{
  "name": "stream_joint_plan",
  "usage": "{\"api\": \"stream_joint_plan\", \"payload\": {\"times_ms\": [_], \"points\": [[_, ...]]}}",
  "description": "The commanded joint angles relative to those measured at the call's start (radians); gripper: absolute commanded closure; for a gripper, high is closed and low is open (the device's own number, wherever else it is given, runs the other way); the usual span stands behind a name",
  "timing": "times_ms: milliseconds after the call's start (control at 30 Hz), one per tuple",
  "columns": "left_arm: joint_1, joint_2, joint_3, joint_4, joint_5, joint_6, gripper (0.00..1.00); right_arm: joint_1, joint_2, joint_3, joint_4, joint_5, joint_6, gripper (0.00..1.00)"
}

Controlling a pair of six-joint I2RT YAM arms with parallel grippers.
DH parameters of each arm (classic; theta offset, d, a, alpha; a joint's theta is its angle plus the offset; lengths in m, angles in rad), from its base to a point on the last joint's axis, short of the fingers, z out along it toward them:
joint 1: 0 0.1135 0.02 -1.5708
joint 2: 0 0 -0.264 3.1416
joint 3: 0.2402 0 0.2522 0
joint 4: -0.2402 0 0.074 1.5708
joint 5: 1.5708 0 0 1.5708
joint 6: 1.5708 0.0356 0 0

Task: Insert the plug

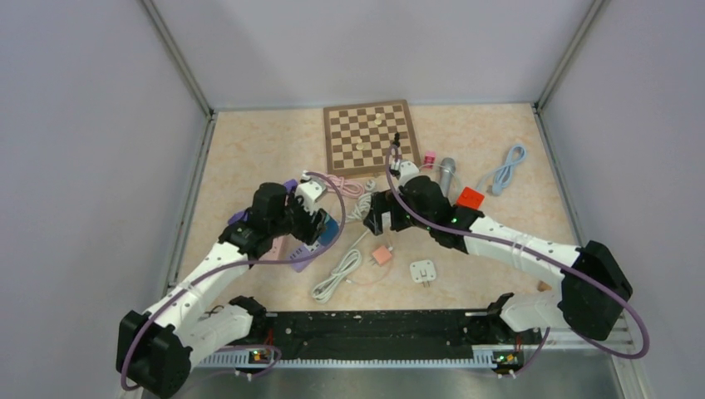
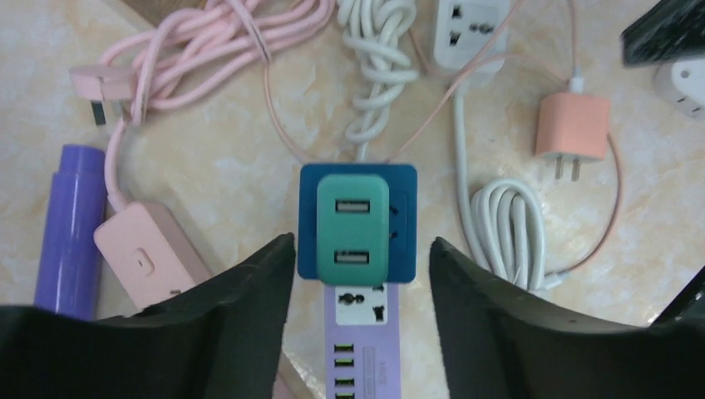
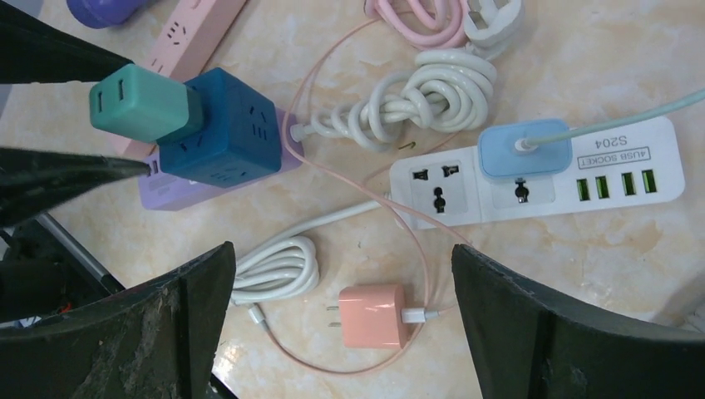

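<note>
A teal plug (image 2: pixel 352 226) with two USB ports sits pushed into a dark blue cube adapter (image 2: pixel 403 224), which is seated on the end of a purple power strip (image 2: pixel 362 341). My left gripper (image 2: pixel 361 249) is open, its fingers on either side of the cube with a gap on each side. In the right wrist view the teal plug (image 3: pixel 141 104) sticks out of the blue cube (image 3: pixel 229 129) between the left arm's black fingers. My right gripper (image 3: pixel 343 258) is open and holds nothing, hovering over a pink charger (image 3: pixel 374 316). From above, both grippers (image 1: pixel 320 224) (image 1: pixel 378 220) hang close together.
A white power strip (image 3: pixel 540 179) carries a light blue plug (image 3: pixel 524 150). Coiled white cables (image 3: pixel 416 96), a pink power strip (image 2: pixel 145 258) and a purple cylinder (image 2: pixel 71 216) lie around. A chessboard (image 1: pixel 370 137), red block (image 1: pixel 470 197) and white adapter (image 1: pixel 423 271) lie further out.
</note>
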Motion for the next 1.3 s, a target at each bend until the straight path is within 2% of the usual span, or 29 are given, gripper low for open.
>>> {"api": "stream_joint_plan", "payload": {"times_ms": [0, 33, 67, 267, 433, 500, 633, 867, 1000, 1267], "points": [[0.013, -0.054, -0.048, -0.051, -0.057, -0.002, 0.17, 0.008, 0.008, 0.08, 0.027, -0.013, -0.029, 0.01], [0.013, -0.07, -0.041, -0.042, -0.056, -0.003, 0.04, 0.007, 0.008, 0.086, 0.03, -0.013, -0.033, 0.01], [0.013, -0.081, -0.032, -0.035, -0.058, -0.004, 0.01, 0.006, 0.009, 0.091, 0.032, -0.013, -0.038, 0.01], [0.013, -0.183, 0.008, -0.002, -0.142, -0.023, 0.01, 0.008, 0.061, 0.145, 0.047, -0.089, -0.062, 0.01], [0.013, -0.291, 0.024, 0.042, -0.354, -0.097, 0.01, 0.025, 0.17, 0.243, 0.088, -0.123, -0.084, 0.01], [0.013, -0.319, 0.058, 0.025, -0.418, -0.134, 0.01, 0.06, 0.23, 0.309, 0.073, -0.09, -0.115, 0.01], [0.014, -0.368, 0.139, 0.004, -0.642, -0.199, 0.01, 0.144, 0.35, 0.474, 0.006, 0.013, -0.193, 0.01], [0.013, -0.466, 0.147, 0.074, -0.79, -0.187, 0.01, 0.229, 0.505, 0.627, -0.134, 0.142, -0.248, 0.04], [0.013, -0.505, 0.125, 0.115, -0.817, -0.186, 0.01, 0.235, 0.541, 0.647, -0.165, 0.138, -0.264, 0.14], [0.013, -0.474, 0.111, 0.109, -0.824, -0.178, 0.01, 0.248, 0.576, 0.648, -0.141, 0.154, -0.353, 0.34]]}}
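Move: The teal plug stands upright on the blue cube some 15 cm to the right hand's left, 1 cm ahead and 2 cm lower, the cube's middle 4 cm below the plug's. From the right hand the white power strip lies about 5 cm ahead, 5 cm right, the salmon charger 6 cm back, 3 cm right, both 11 cm down. For the left hand, its loosening fingers flanking it, the plug is about 1 cm ahead, right and below. The left hand spreads its already loosening fingers wide around the teal plug, dips slightly, then withdraws up some 20 cm and to the left, swinging counter-clockwise and tipping up. Meanwhile the right hand takes over, travelling about 15 cm left to the plug in a shallow arc that rises, then sinks, its fingers dipping and starting to close about the plug's sides. ##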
